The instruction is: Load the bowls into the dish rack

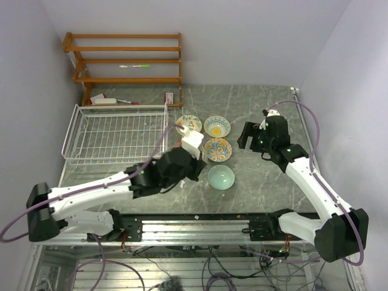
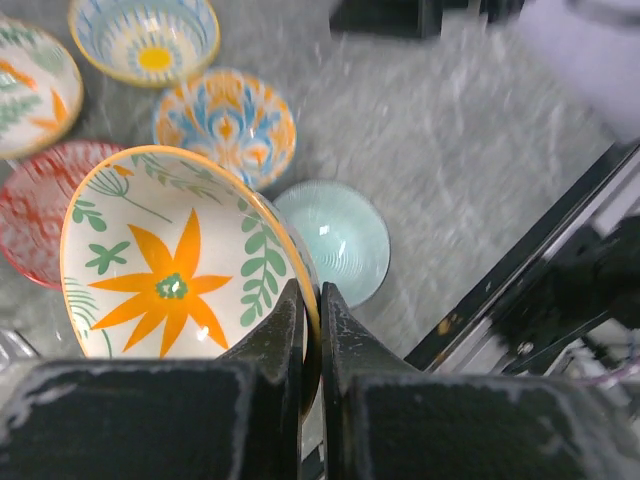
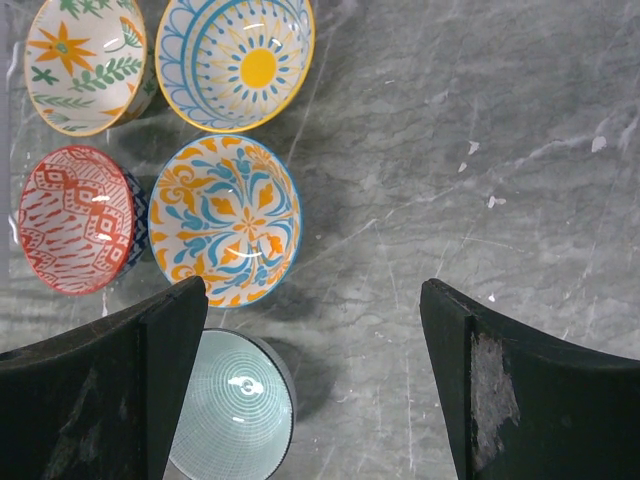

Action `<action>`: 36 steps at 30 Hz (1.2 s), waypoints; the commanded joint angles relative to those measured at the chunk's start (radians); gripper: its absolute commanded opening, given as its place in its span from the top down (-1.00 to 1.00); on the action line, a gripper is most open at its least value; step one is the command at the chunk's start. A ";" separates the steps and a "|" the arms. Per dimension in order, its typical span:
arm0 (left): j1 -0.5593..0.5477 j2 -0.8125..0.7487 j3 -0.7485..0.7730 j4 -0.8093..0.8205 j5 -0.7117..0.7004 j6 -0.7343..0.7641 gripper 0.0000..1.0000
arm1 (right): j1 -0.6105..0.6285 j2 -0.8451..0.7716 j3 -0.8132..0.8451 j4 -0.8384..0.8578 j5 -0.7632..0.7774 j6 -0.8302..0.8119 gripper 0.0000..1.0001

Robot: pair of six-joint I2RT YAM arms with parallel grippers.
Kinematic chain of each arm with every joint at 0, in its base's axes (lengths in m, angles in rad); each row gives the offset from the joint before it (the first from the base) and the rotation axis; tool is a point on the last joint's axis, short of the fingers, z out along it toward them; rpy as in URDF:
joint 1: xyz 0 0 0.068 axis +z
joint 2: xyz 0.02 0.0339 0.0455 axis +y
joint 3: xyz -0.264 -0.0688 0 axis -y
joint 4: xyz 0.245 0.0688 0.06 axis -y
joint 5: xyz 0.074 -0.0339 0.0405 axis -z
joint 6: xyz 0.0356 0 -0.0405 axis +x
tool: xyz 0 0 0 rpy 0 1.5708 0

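My left gripper (image 2: 312, 300) is shut on the rim of a white bowl with an orange flower (image 2: 170, 270), holding it tilted above a red patterned bowl (image 2: 30, 205). From above, that held bowl (image 1: 193, 142) sits at the left gripper (image 1: 193, 153), right of the white wire dish rack (image 1: 115, 134). On the table lie another flower bowl (image 1: 188, 123), a blue-and-yellow bowl (image 1: 216, 126), an orange-and-blue bowl (image 1: 217, 149) and a pale teal bowl (image 1: 220, 177). My right gripper (image 3: 315, 290) hangs open over bare marble, beside the orange-and-blue bowl.
A brown wooden shelf unit (image 1: 127, 60) stands against the back wall behind the rack, with small items (image 1: 104, 100) on the table near its foot. The arms' mounting rail (image 1: 194, 227) runs along the near edge. Walls close in on both sides.
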 commanded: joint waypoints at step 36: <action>1.173 0.184 -0.267 1.123 0.944 -0.606 0.86 | -0.009 -0.056 -0.071 0.064 -0.164 0.005 -0.73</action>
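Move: The left hand, already holding the orange-flower bowl by its rim, is bound for the right end of the dish rack, roughly 22 cm ahead, 20 cm to its left and 16 cm below. On the table some 19 cm beneath its level, the red bowl stands about 17 cm ahead and 4 cm left, the leaf bowl 28 cm ahead and 4 cm left. From the right hand, that rack end lies about 8 cm ahead, 40 cm left, 11 cm lower. Keeping its pinch on the rim, the left hand swings the orange-flower bowl forward and left, about 20 cm each way, arching up some 10 cm and then sinking 8 cm over the rack's right end with a slight return rightward. Its wrist turns counter-clockwise and, mostly late, rolls left side down some 40 degrees until the fingers point nearly level, while the open right hand eases about 3 cm left and back. ##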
